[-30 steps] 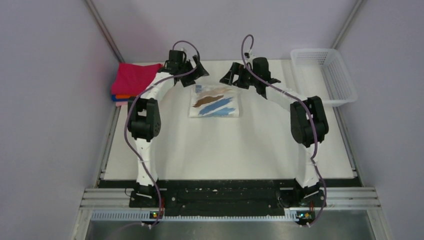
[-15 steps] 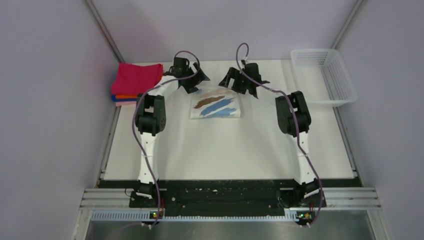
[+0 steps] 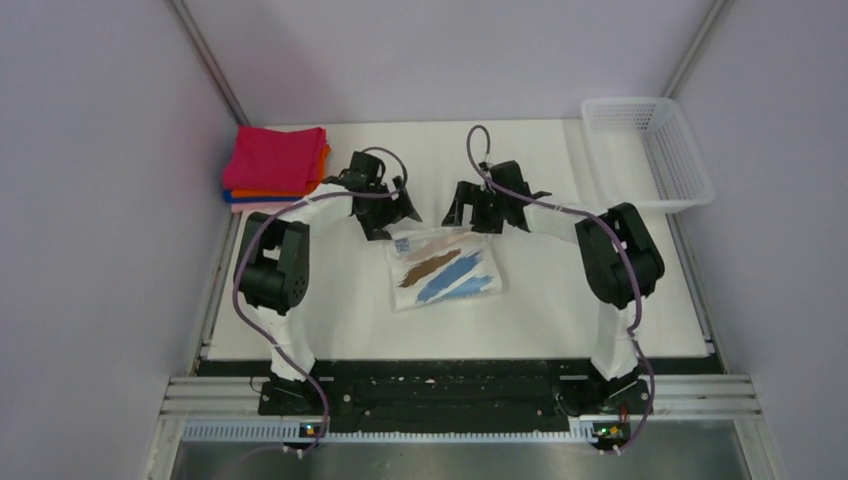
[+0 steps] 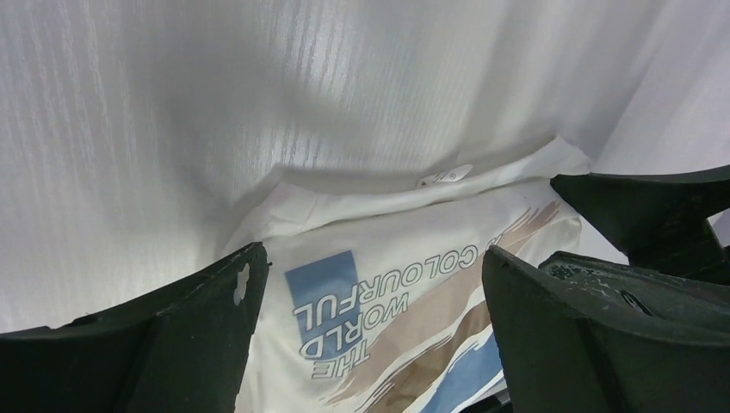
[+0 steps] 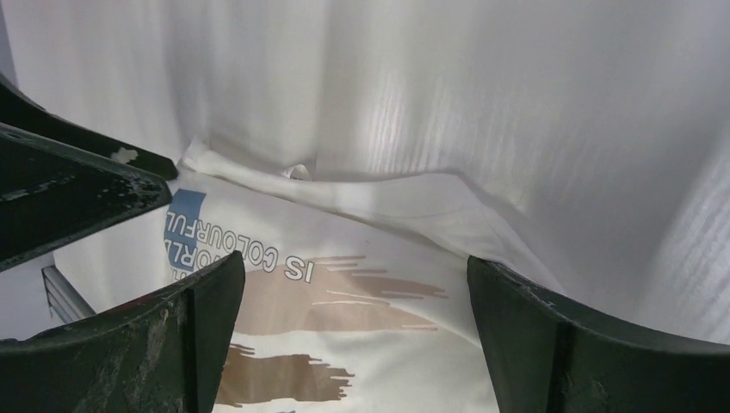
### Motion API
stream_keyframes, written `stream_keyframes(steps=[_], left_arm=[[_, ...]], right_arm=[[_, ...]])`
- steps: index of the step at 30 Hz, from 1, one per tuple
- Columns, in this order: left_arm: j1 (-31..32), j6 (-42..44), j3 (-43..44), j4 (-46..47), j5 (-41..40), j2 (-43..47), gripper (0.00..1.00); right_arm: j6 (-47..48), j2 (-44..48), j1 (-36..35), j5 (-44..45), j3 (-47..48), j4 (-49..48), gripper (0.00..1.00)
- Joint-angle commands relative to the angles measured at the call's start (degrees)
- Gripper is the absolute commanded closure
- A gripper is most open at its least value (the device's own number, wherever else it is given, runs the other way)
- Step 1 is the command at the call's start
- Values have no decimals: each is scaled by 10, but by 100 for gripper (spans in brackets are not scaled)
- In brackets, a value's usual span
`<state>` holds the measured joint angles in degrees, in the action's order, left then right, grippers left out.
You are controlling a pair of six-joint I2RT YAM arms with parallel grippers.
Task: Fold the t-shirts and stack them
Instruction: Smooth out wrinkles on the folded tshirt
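Note:
A folded white t-shirt [image 3: 448, 272] printed with brown and blue brush strokes lies on the table's middle. Both grippers stand at its far edge. My left gripper [image 3: 392, 216] is open over the shirt's far left corner, where blue lettering shows on the t-shirt [image 4: 370, 301] between its fingers. My right gripper [image 3: 470, 213] is open over the far right part, straddling the brown print on the t-shirt [image 5: 361, 301]. Neither gripper holds cloth. A stack of folded t-shirts [image 3: 277, 160], magenta on top with orange, blue and pink below, sits at the far left corner.
A white mesh basket [image 3: 655, 150] stands at the far right corner. Grey walls close in the table [image 3: 560, 300] on the left, the right and the back. The arms' bases sit along the near edge.
Both arms drew back toward the near side and lowered. The printed shirt now lies nearer the bases and slightly turned. Both grippers stayed open.

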<state>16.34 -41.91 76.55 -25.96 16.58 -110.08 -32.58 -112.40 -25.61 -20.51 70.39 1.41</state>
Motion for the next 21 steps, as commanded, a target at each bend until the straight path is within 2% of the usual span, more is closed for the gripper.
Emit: stream_keyframes(steps=[1,5,8,12,14,17,21], left_arm=[[4,31,25,-19,-48,62,2],[24,33,12,-17,-64,121,1],[55,34,-30,-7,-55,165,1],[93,11,-136,100,50,212,1],[108,-4,-176,128,70,219,1],[121,-20,-225,155,68,213,1],[119,-24,-264,169,52,186,1]], right_arm=[[36,67,-1,19,3,59,1],[42,143,-21,43,-23,71,1],[27,198,-29,46,-68,69,1],[19,268,-41,28,-137,67,1],[4,295,-42,-23,-189,36,1],[-53,315,-42,-78,-279,-44,1],[-67,285,-42,-19,-341,-37,1]])
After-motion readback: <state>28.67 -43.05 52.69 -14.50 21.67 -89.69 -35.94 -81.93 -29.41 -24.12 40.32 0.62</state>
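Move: The folded t-shirt's middle lies about 9 cm back and 11 cm right of the left hand, and about 9 cm back and 8 cm left of the right hand, barely 1 cm below both. Its brown stripe is some 10 cm back and 8 cm right of the left hand; its larger blue stripe is roughly 11 cm back and 4 cm left of the right hand. The shirt stack stands some 15 cm ahead and 28 cm left of the left hand. The folded t-shirt's far corners come free as both wide-open hands lift some 8 cm, arc back towards the robot and sink again low over its nearer half. The left hand rises first, then goes about 12 cm back and 6 cm right towards the brown stripe, turning some 15 degrees clockwise; the right hand sweeps about 15 cm back along the right side towards the near right corner. ##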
